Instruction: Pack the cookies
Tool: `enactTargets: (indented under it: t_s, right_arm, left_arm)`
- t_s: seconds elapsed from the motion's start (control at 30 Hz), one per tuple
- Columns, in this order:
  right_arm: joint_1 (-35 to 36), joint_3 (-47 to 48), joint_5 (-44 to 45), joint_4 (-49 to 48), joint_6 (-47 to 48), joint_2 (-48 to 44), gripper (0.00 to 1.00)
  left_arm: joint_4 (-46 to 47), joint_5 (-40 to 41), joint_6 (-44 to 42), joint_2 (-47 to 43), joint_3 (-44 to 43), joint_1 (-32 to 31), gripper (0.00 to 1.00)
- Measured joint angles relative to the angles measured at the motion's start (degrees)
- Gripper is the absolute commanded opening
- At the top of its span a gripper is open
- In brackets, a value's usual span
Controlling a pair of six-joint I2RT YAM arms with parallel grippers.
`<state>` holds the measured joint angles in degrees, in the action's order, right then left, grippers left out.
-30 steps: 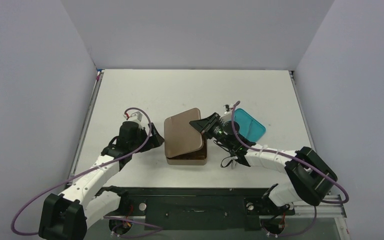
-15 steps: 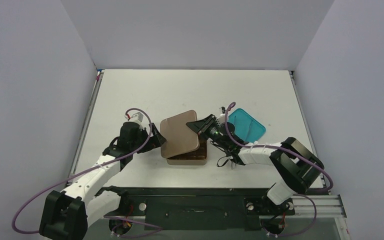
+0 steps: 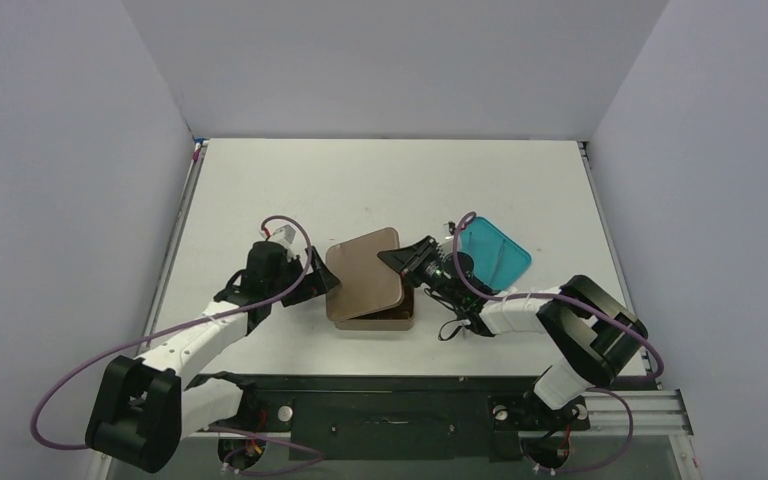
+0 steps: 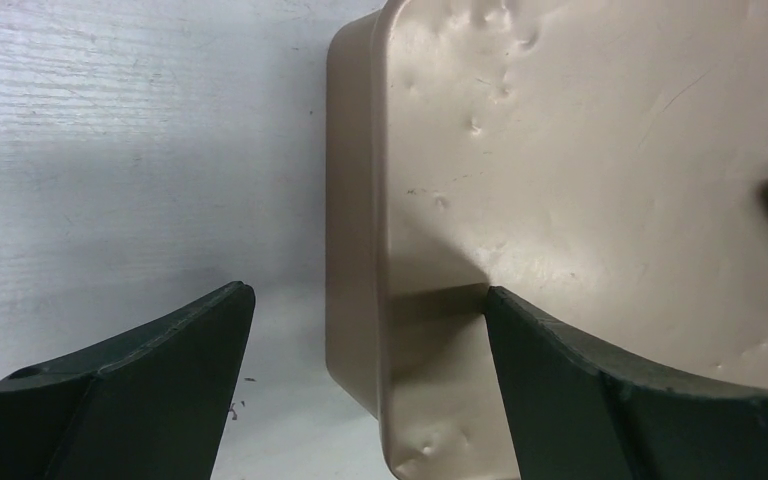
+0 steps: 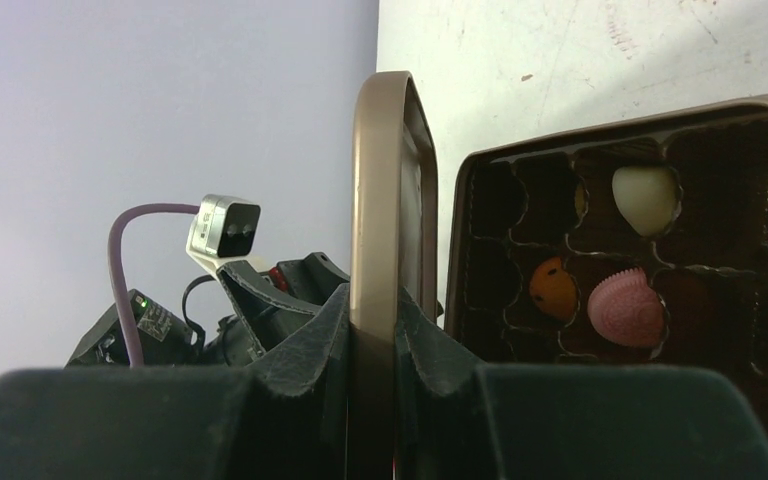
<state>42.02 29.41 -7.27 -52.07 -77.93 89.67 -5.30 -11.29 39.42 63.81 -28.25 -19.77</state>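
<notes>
The cookies lie in the dark gridded tray of the square brown tin [image 5: 760, 110]: a cream-white one [image 5: 645, 197], an orange round [image 5: 552, 287] and a pink round [image 5: 627, 305]. My right gripper [image 5: 375, 335] is shut on the edge of the tin's brown lid [image 5: 380, 180], holding it tilted over the tin. From above, the lid [image 3: 365, 272] covers most of the tin [image 3: 392, 319], with the right gripper [image 3: 401, 259] at its right edge. My left gripper [image 3: 322, 281] is open at the lid's left side. In the left wrist view the lid's corner [image 4: 400, 330] sits between the spread fingers [image 4: 110, 390].
A teal square plate [image 3: 497, 250] lies just right of the tin, behind the right wrist. White tabletop [image 3: 380, 180] stretches toward the back wall. Side walls close in on the left and right. The black base rail [image 3: 390, 410] runs along the near edge.
The right gripper has lowered the lid over the tin. The left gripper has moved right until the lid's left corner sits between its fingers.
</notes>
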Motion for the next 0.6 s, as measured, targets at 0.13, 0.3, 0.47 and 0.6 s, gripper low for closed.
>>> enactTargets:
  t_s: [0.13, 0.3, 0.47, 0.6]
  right_arm:
    - [-0.04, -1.07, 0.33, -0.90, -0.59, 0.00, 0.00]
    - [-0.37, -1.75, 0.81, -1.49, -0.90, 0.00, 0.00]
    - [-0.44, -2.32, 1.20, -1.49, -1.14, 0.02, 0.00]
    - [-0.55, -2.78, 1.42, -1.92, -1.42, 0.13, 0.00]
  left_arm:
    - [0.92, -1.20, 0.31, 0.79, 0.00, 0.00, 0.80]
    - [2.67, -2.69, 0.57, 1.16, 0.00, 0.00, 0.70]
    - [3.82, -4.44, 0.68, 2.16, 0.00, 0.00, 0.64]
    - [4.68, -5.79, 0.76, 3.08, 0.00, 0.00, 0.58]
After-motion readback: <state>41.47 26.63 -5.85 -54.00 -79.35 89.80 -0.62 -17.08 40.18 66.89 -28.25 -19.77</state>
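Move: The lid's left edge is right below the open left hand, about 2 cm down and 1 cm to its right, with the cookie box's middle 8 cm right and 5 cm below. The right hand already grips the lid's raised right edge; the box's middle, where the lid is going, lies about 4 cm left of it, 1 cm back and 10 cm down, and the blue tray some 21 cm right, 5 cm ahead and 14 cm down. The tilted lid is let down on its right side: the right hand keeps its pinch and sinks about 1 cm towards the box, easing roughly as much to the right. Meanwhile the left hand travels about 2 cm right across the lid's left edge, its right finger close over the top, and starts narrowing its wide-open fingers around that edge, still well apart. ##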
